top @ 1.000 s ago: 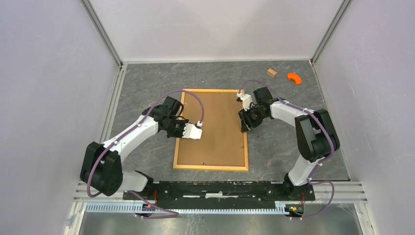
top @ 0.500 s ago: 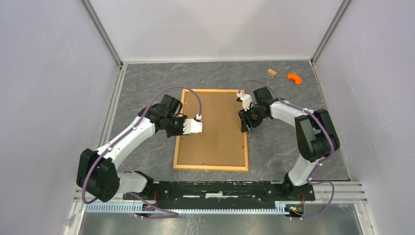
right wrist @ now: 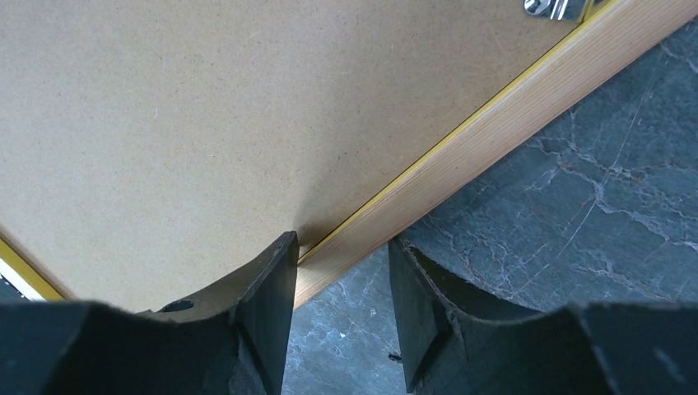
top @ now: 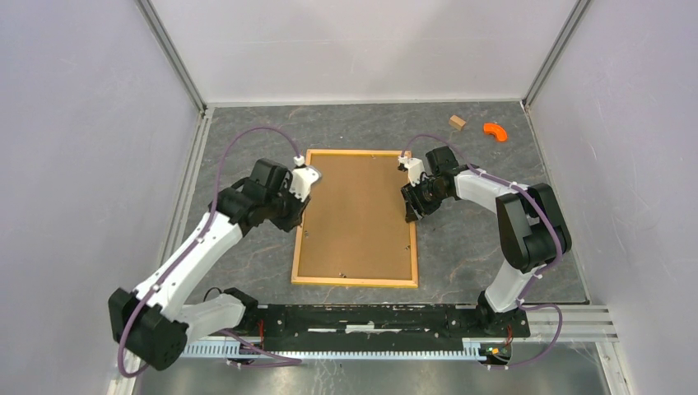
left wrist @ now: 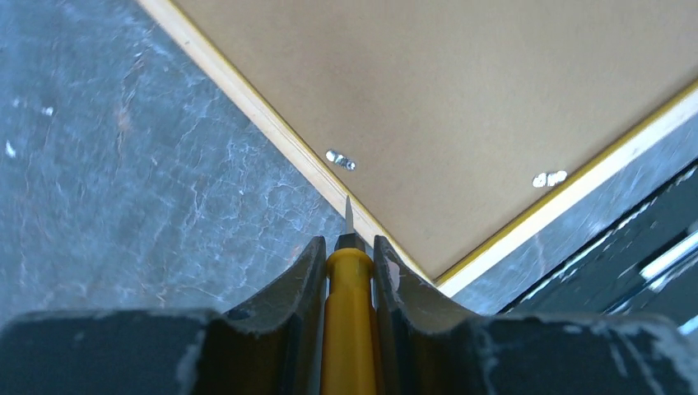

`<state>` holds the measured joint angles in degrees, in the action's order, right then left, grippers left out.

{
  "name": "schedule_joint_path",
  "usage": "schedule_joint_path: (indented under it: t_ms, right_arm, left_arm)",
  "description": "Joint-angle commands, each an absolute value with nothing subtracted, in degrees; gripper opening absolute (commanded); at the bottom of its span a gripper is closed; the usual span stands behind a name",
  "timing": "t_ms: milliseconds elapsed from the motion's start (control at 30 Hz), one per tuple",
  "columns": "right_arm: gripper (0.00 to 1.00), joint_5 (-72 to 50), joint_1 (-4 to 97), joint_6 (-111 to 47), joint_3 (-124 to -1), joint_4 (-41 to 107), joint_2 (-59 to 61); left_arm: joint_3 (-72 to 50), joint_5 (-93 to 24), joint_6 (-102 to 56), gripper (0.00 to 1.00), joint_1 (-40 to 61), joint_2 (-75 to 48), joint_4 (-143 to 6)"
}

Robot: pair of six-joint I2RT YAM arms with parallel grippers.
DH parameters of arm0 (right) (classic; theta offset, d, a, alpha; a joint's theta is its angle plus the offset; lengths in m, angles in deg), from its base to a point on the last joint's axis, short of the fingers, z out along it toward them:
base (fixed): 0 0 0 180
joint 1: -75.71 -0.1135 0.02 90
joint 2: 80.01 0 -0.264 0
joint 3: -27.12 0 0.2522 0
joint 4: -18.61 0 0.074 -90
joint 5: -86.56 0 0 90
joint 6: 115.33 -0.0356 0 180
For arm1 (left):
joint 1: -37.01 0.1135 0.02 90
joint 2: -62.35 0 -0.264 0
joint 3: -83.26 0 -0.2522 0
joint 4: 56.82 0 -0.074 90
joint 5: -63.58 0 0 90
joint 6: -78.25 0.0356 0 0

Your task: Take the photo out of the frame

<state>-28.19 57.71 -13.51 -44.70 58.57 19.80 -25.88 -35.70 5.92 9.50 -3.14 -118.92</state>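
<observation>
The frame lies face down on the grey table, its brown backing board up. The photo is hidden under the board. My left gripper hovers at the frame's left edge, shut on a yellow-handled screwdriver. The blade tip points at the light wood rail, just short of a small metal clip. My right gripper is open at the frame's right edge. One finger rests on the board's rim, and the other stands over the table outside.
A second clip sits near the frame's bottom rail, another by the right rail. A small wooden block and an orange piece lie at the back right. The black mounting rail runs along the near edge.
My left arm has risen and turned its wrist, keeping the screwdriver at the frame's left edge. The right arm has not moved.
</observation>
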Motion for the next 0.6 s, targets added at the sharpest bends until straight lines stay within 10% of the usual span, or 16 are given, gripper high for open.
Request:
schedule_joint_path:
  t_ms: [0,567]
  right_arm:
    - [0.5,-26.04,57.38,-13.11,-43.26,58.44,20.1]
    - [0.5,-26.46,57.38,-13.02,-42.45,58.07,20.22]
  left_arm:
    - [-28.7,-28.91,-15.24,0.02,9.32,1.11,-111.88]
    - [-36.35,-21.17,-27.66,0.02,8.94,-5.86,-100.43]
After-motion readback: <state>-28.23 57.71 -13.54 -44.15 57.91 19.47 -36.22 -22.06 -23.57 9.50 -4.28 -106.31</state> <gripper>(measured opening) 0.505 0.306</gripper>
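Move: The left hand, already gripping the orange screwdriver, goes for the metal clip on the frame's left side, about 4 cm ahead, 3 cm to its right and 13 cm below. The frame's near left corner is some 8 cm back and 1 cm to the right; the clip on the near side is about 6 cm back and 12 cm right, both equally low. From the right hand, the target clip is roughly 23 cm left, 4 cm back, at about fingertip height. Downward by about 5 cm after a brief 1 cm rise, the left hand lowers the screwdriver towards the left-side clip, easing slightly forward and left while the wrist turns some 30 degrees counter-clockwise. Its grip on the handle stays shut; the blade comes close over the left rail, contact not visible. The right hand stays still, half open astride the right rail. ##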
